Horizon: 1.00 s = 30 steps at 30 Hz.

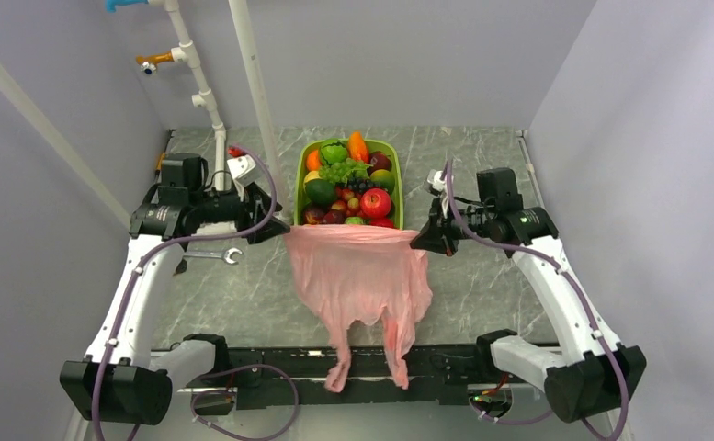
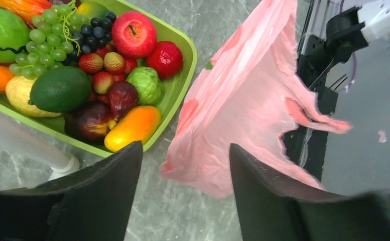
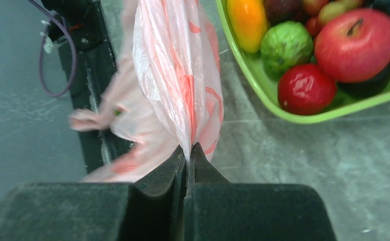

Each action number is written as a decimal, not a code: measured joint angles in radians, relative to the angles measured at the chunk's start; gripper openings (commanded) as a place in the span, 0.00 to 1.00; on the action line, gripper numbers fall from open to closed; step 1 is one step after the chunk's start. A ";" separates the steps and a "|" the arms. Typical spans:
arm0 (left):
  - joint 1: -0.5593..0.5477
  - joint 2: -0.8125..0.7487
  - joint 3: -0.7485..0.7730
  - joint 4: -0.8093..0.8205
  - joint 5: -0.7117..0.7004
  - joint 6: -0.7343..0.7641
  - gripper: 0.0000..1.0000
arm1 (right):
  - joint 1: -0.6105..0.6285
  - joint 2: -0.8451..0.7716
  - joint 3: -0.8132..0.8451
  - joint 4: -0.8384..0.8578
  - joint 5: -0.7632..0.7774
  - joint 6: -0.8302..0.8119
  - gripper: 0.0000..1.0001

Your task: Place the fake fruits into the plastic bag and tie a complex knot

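Observation:
The fake fruits (image 1: 348, 184) (image 2: 82, 65) (image 3: 333, 45) are heaped in a lime-green tray (image 1: 397, 184). In front of the tray, the pink plastic bag (image 1: 362, 276) (image 2: 248, 100) (image 3: 172, 75) is stretched sideways, and its two handle loops (image 1: 339, 372) hang loose over the table's near edge. No knot is in view. My right gripper (image 1: 417, 241) (image 3: 188, 148) is shut on the bag's right upper edge. My left gripper (image 1: 275, 230) (image 2: 185, 145) is open at the bag's left corner; the corner lies just beyond its fingertips, with nothing pinched.
A silver wrench (image 1: 215, 254) lies on the marble table under the left arm. A white pipe (image 1: 215, 110) (image 2: 27, 145) stands at the back left, next to the tray's left side. Grey walls close in both sides. The black base rail (image 1: 362, 367) runs along the near edge.

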 measured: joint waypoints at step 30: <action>-0.439 -0.214 -0.533 0.505 -0.365 -0.352 0.99 | -0.424 -0.027 0.037 -0.242 -0.118 -0.086 0.00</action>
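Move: The left handle of the pink bag, hanging towards the base, lies some 15 cm back from the left hand, 11 cm to its right and 15 cm lower; the right handle hangs about 15 cm farther right than that one. The bag's loose upper corner is just 2 cm right of the left fingertips, and the fruit basket about 22 cm ahead, 14 cm right and 22 cm down. From the right hand, the left handle is roughly 15 cm back, 18 cm left and 11 cm down. Open the left gripper the rest of the way and leave the bag's corner: draw back and right about 6 cm each way, rolling the wrist some 25 degrees and back, then sink about 10 cm towards the hanging left handle. Meanwhile keep the right fingers shut on their corner and carry it 8 cm right, turning clockwise. ##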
